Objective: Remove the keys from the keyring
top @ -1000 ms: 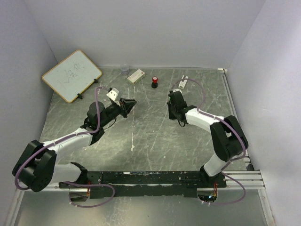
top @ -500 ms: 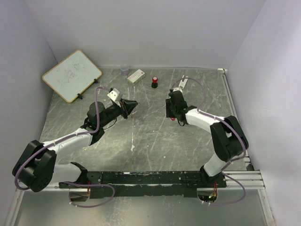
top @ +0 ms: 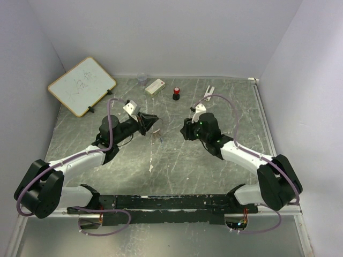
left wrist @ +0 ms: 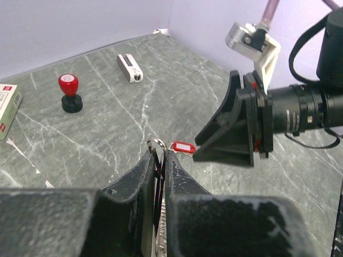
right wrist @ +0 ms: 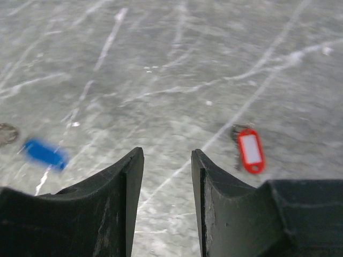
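My left gripper is shut on the keyring; the thin silvery loop sticks out past the fingertips, held well above the table. In the top view the left gripper points right and the ring shows faintly at its tip. A red-tagged key lies loose on the table just beyond the ring; it also shows in the right wrist view. A blurred blue-tagged key shows at the left there. My right gripper is open and empty, facing the left gripper from the right.
A whiteboard leans at the back left. A white box, a small clear cup, a black stamp with a red top and a white clip lie along the back of the grey marbled table.
My right arm has swung up and to the left, so its gripper now faces the left gripper closely. The left gripper has barely moved and stays shut on the ring.
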### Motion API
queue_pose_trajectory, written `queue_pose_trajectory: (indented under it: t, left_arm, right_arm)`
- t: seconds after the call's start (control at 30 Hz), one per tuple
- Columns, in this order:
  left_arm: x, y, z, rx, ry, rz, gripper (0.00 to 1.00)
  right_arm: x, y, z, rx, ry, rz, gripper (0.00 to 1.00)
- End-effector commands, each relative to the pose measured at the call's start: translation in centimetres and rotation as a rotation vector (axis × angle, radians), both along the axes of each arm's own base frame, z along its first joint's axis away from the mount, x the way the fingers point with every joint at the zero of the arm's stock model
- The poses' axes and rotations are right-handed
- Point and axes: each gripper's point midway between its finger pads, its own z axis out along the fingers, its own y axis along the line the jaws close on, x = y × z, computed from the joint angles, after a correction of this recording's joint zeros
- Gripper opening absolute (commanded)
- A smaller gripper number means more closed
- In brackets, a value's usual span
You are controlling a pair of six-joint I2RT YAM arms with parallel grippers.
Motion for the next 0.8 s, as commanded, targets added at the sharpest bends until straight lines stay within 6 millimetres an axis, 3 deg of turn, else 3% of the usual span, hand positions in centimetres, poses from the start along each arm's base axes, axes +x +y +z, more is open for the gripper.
queue_pose_trajectory:
  t: [0.0, 0.13, 0.3, 0.77]
  left_arm:
    - [-0.4, -0.6, 4.3, -0.068, -0.075, -0.052, 0.07]
    - [-0.8, -0.7, 5.4, -0.088, -0.08, -0.065, 0.07]
    - [-1.0, -0.5, 6.4, -0.099, -0.083, -0.062, 0.07]
    - [-2.5, 0.4, 8.9, -0.146, -0.124, -0.066, 0.07]
  right_arm:
    - [-1.5, 4.1, 3.0, 0.105, -0.143, 0.176, 0.41]
    - [-3.7, 7.3, 3.0, 0.11, -0.195, 0.281, 0.41]
    - [-5.1, 9.7, 3.3, 0.137, -0.236, 0.359, 0.41]
    - [-4.8, 11.2, 4.8, 0.176, -0.31, 0.371, 0.41]
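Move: The bunched keys, hanging at the bottom of the ring, are about 14 cm to the empty right hand's left, 2 cm ahead and 1 cm above it. The blue tag dangles some 12 cm left, level ahead and about 3 cm below that hand. The red-tagged key lies on the table, roughly 4 cm ahead, 5 cm right and 9 cm down. From the left hand, which still grips the ring, the keys are 11 cm below and about 1 cm right. Leftward and back, quickly at first, the right hand travels about 12 cm away from the red-tagged key towards the hanging keys, then slows and mostly climbs, its fingers staying part-open while the wrist swings some 20 degrees counter-clockwise and tips upward. Meanwhile the left hand lifts the ring by about 6 cm, drawing slightly back with its grip kept. ##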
